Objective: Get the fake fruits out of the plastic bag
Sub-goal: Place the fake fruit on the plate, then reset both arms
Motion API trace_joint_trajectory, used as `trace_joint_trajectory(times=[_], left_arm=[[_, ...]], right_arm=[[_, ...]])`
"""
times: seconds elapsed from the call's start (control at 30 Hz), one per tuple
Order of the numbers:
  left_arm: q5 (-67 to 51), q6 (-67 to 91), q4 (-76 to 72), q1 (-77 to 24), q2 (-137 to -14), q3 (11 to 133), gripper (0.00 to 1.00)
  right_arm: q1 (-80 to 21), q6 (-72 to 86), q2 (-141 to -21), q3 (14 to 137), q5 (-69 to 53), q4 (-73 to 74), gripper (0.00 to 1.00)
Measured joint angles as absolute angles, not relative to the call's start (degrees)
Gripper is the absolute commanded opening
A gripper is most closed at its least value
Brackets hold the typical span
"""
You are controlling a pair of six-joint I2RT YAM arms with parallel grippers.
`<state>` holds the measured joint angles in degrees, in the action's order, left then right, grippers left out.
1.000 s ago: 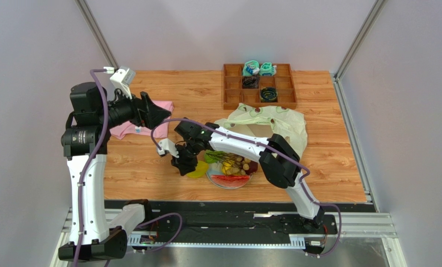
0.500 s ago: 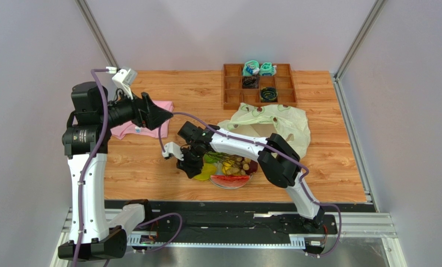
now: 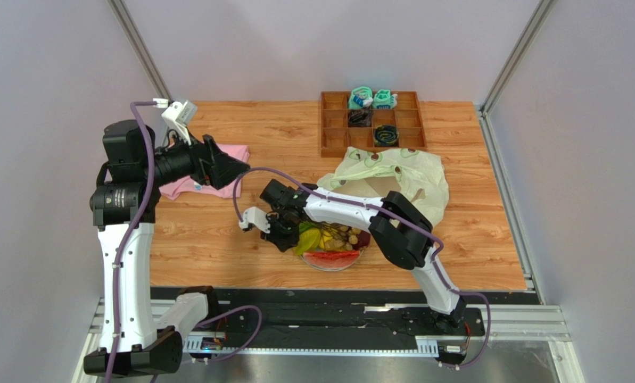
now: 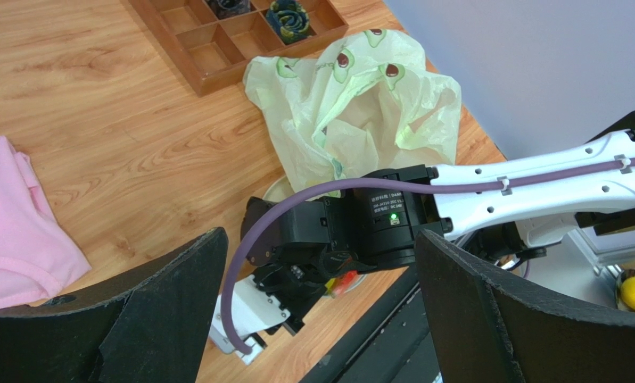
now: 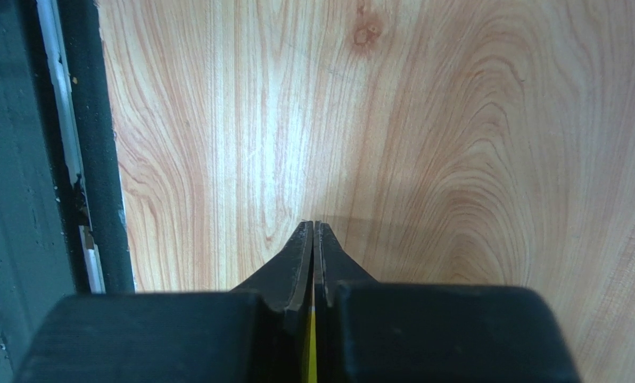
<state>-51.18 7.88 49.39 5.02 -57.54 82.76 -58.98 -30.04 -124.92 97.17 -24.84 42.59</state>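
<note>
Several fake fruits lie heaped on a clear plate (image 3: pixel 351 263) near the table's front edge: a red slice (image 3: pixel 331 257), a yellow-green piece (image 3: pixel 311 238) and a dark red round one (image 3: pixel 363 238). The plastic bag (image 3: pixel 392 171) (image 4: pixel 360 96) lies crumpled behind the plate, pale yellow-green with its mouth gaping. My right gripper (image 3: pixel 287 237) (image 5: pixel 314 223) hangs low at the plate's left rim, shut, with bare wood under its tips and a yellow sliver showing behind the jaws. My left gripper (image 3: pixel 234 167) (image 4: pixel 320 239) hovers high over the table's left, open and holding nothing.
A pink folded cloth (image 3: pixel 204 185) (image 4: pixel 8 223) lies at the left under the left arm. A brown wooden tray (image 3: pixel 328 140) (image 4: pixel 216 72) with teal and black small items stands at the back. The table's black front rail (image 5: pixel 96 159) runs close to the right gripper.
The right gripper has moved right to the plate's rim and its jaws have closed. The yellow-green piece went with it from the table onto the plate. The left arm has barely moved.
</note>
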Motion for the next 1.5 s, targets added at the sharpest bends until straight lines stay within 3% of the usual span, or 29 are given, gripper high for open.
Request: trace_joint_trajectory(times=[0.13, 0.17, 0.43, 0.53, 0.97, 1.23, 1.5], left_arm=[[-51.5, 8.3, 48.8, 5.0, -57.4, 82.7, 0.95], [-51.6, 8.5, 48.7, 5.0, -57.3, 82.6, 0.95], [-52.0, 8.7, 48.5, 5.0, -57.2, 82.4, 0.95], [-52.1, 8.7, 48.5, 5.0, -57.2, 82.4, 0.96], [-51.5, 10.8, 48.1, 4.9, -61.2, 88.2, 0.99], [-54.2, 11.2, 47.1, 3.0, -60.9, 98.3, 0.99], [-45.0, 5.8, 46.4, 4.6, -58.6, 88.4, 0.99]], right_arm=[[-59.0, -29.6, -124.6, 97.0, -24.4, 42.6, 0.28], [-59.0, -29.6, -124.5, 97.0, -24.4, 42.5, 0.49], [-59.1, -28.3, -123.0, 97.3, -25.2, 42.5, 0.71], [-59.2, -27.3, -122.9, 98.6, -27.1, 42.7, 0.96], [-63.7, -20.6, -113.2, 106.8, -36.1, 44.2, 1.0], [-63.7, -18.1, -96.7, 99.0, -9.0, 43.5, 1.0], [-62.8, -23.5, -74.2, 78.3, 5.5, 49.7, 1.0]])
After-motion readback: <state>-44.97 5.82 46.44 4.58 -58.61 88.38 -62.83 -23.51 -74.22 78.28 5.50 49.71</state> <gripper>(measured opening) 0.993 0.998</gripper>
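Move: The yellow-green fruit, already on the left side of the plate, lies about 5 cm to the right of the shut right fingers and 1 cm ahead, at nearly their height. From that hand the green fruit is some 5 cm right and 5 cm ahead, the bananas 11 cm right and 2 cm ahead, the watermelon slice 12 cm right and 3 cm back. The yellow-green fruit is some 20 cm right, 5 cm back and 36 cm below the idle left hand. The right hand opens its shut fingers wide beside the yellow-green fruit while hardly shifting, then climbs away from it, drawing about 5 cm back and 5 cm left on the way up, and at some 20 cm height sweeps about 19 cm to the right over the plate, coming forward again as its down-pointing fingers swing some 30 degrees forward. Late on, the left hand, fingers still wide open, bobs up about 9 cm and sinks most of the way back, holding nothing. ##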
